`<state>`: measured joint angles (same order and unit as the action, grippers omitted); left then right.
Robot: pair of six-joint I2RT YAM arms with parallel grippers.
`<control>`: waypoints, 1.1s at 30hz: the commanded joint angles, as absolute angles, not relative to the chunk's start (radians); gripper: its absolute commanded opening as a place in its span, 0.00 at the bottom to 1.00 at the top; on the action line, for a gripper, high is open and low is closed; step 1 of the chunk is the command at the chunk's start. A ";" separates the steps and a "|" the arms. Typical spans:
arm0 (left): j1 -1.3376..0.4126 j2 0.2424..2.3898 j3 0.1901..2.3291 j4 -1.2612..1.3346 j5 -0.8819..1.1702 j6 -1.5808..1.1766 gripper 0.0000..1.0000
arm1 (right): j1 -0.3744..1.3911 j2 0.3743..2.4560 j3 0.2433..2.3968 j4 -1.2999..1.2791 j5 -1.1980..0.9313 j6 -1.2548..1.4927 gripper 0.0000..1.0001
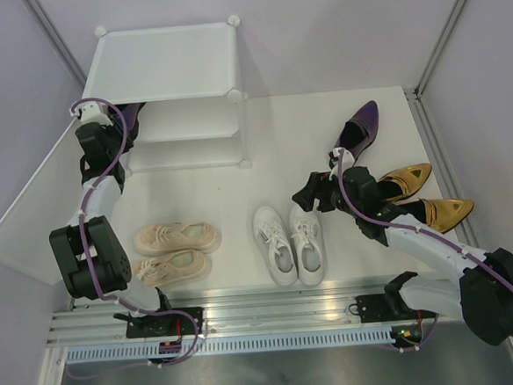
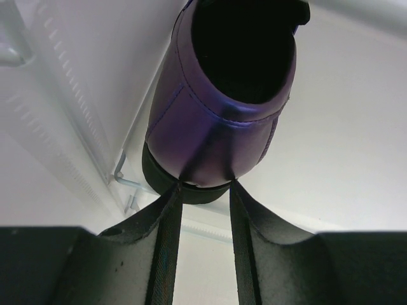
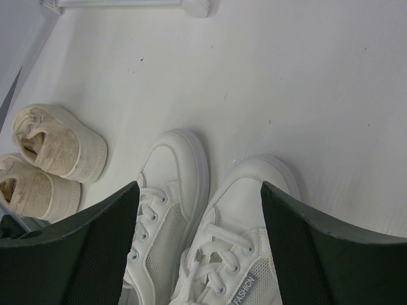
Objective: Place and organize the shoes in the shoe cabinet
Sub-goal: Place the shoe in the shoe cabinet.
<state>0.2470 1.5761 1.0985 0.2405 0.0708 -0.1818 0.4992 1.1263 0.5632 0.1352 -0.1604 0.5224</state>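
Observation:
In the left wrist view my left gripper [image 2: 205, 184] is part shut at the heel of a glossy purple shoe [image 2: 222, 95] inside the white shoe cabinet [image 1: 164, 62]. From above, the left gripper [image 1: 130, 111] reaches under the cabinet's top panel, which hides that shoe. The other purple shoe [image 1: 362, 128] lies at the back right. My right gripper [image 1: 314, 193] hangs open above the toes of the white sneakers [image 1: 273, 244], also seen as white sneakers [image 3: 248, 210] between its wide-spread fingers [image 3: 198, 190]. The gold heels [image 1: 405, 182] lie right of that arm. The beige sneakers [image 1: 176, 238] sit at the front left.
The cabinet door [image 1: 37, 208] hangs open to the left, beside my left arm. The beige sneakers [image 3: 60, 146] show at the left edge of the right wrist view. A cabinet corner connector [image 3: 197, 7] stands at the top of that view.

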 commanded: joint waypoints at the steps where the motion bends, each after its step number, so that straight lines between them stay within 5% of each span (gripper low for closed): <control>1: 0.249 1.589 1.129 0.348 0.003 -0.135 0.40 | 0.492 1.127 0.589 0.170 -0.156 0.505 0.81; 9: 0.249 1.588 1.126 0.353 0.011 -0.133 0.46 | 0.494 1.124 0.589 0.170 -0.155 0.505 0.81; 19: 0.249 1.566 1.117 0.328 0.113 -0.155 0.70 | 0.494 1.121 0.591 0.170 -0.172 0.505 0.81; 33: 0.252 1.376 0.893 0.271 0.114 -0.285 0.77 | 0.492 1.121 0.589 0.170 -0.190 0.509 0.81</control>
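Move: My left fingertips are at the heel of the purple shoe, on the cabinet's upper inside shelf. The shoe's middle is about 12 cm straight ahead and 3 cm above this hand. The cabinet's left side panel stands some 7 cm to the left of the shoe's middle, level with it. The upper beige shoe lies about 26 cm back, 11 cm right and 18 cm below my left hand. From my idle right hand, the purple shoe is roughly 30 cm ahead, 43 cm left and 9 cm higher. I spread my left fingers from under half open to about three-quarters open behind the purple shoe's heel, barely shifting the hand. Then I draw back off the heel towards my base by about 3 cm, easing a little to the right and down, speeding up as my fingertips come free. The wrist hardly turns. ##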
